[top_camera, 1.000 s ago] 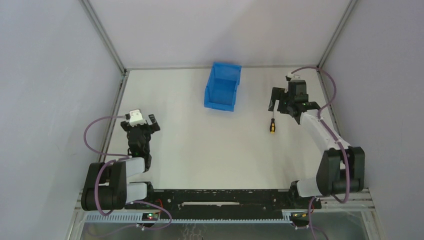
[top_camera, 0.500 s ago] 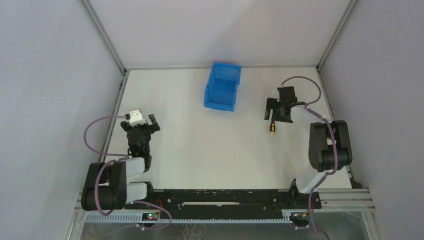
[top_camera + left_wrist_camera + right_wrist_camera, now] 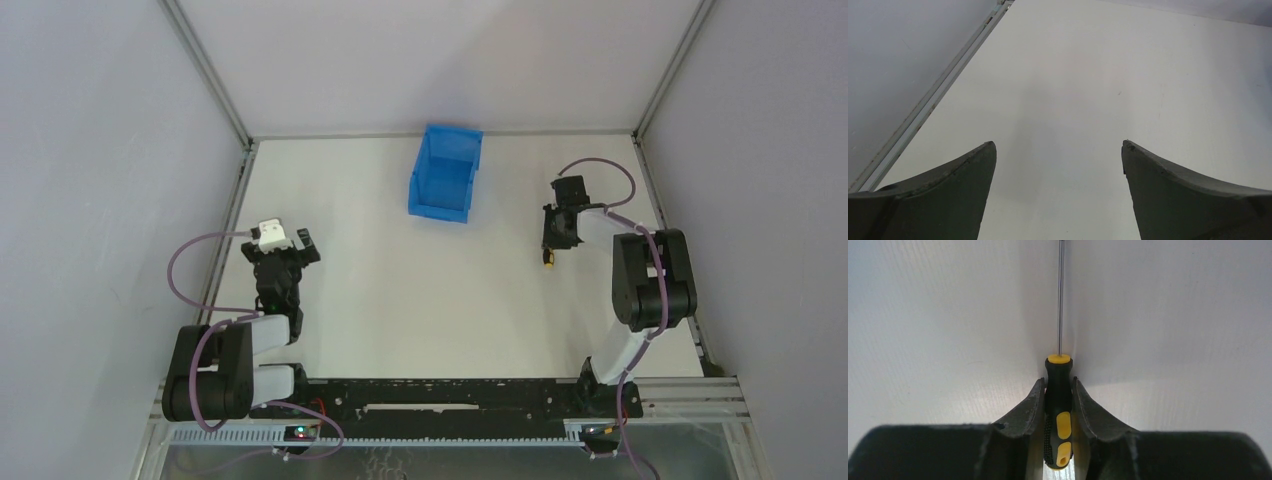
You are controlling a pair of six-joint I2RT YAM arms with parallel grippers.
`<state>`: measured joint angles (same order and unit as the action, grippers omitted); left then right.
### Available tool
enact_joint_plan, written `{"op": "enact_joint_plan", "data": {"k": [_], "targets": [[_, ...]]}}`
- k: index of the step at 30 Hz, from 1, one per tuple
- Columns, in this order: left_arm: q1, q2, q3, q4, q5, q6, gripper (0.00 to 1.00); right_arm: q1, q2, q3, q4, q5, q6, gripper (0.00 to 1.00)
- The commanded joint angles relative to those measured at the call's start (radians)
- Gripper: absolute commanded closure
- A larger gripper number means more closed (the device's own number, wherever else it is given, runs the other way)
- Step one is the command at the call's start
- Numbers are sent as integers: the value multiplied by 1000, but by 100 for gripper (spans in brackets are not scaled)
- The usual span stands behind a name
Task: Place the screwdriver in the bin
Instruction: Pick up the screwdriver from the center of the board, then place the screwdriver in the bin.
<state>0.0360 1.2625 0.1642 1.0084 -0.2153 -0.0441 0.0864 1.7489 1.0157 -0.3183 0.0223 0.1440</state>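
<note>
The screwdriver (image 3: 1058, 390) lies on the white table at the right, its black and yellow handle (image 3: 548, 260) toward the near edge and its thin metal shaft pointing away. My right gripper (image 3: 1058, 382) is down over it, both jaws pressed against the handle's sides, shut on it. In the top view the right gripper (image 3: 554, 238) covers most of the tool. The blue bin (image 3: 445, 175) stands at the back centre, well left of the right gripper. My left gripper (image 3: 1059, 147) hovers open over bare table at the left, nothing between its fingers.
Grey walls enclose the table on the left, back and right, with metal frame rails (image 3: 238, 195) along the edges. The right arm's elbow (image 3: 650, 275) is folded up near the right wall. A purple cable loops above the right wrist.
The right arm came down over the screwdriver and its jaws closed from wide open onto the handle. The left arm has not moved.
</note>
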Motion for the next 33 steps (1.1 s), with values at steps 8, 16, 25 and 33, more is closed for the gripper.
{"op": "enact_joint_plan", "data": {"k": [8, 16, 25, 33], "targets": [[5, -7, 33, 35, -12, 20, 0, 4, -170, 40, -73, 0, 13, 79], [5, -6, 32, 35, -12, 20, 0, 4, -341, 154, -224, 23, -4, 79], [5, -7, 33, 35, -12, 20, 0, 6, -454, 370, -420, 58, -11, 78], [5, -7, 33, 35, -12, 20, 0, 22, -424, 608, -579, 64, -21, 78]]}}
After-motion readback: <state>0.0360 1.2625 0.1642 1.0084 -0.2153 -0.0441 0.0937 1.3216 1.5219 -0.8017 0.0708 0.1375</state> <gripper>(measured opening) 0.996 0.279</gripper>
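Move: Already between the right fingers is the screwdriver, pinched by the handle on the board; its middle lies about 3 cm ahead of this hand, its shaft pointing forward. The bin stands some 22 cm ahead of the right hand and 29 cm to its left, its middle roughly 4 cm higher. For the idle left hand, the bin is about 23 cm ahead, 45 cm to the right and 6 cm lower. Lifting almost straight up off the board, the right arm starts after a brief hold and then climbs quickly, some 28 cm, without yet carrying over to the bin. The fingers keep their closed hold on the screwdriver's handle while the wrist tips the fingertips up and outward by about 25 degrees. ##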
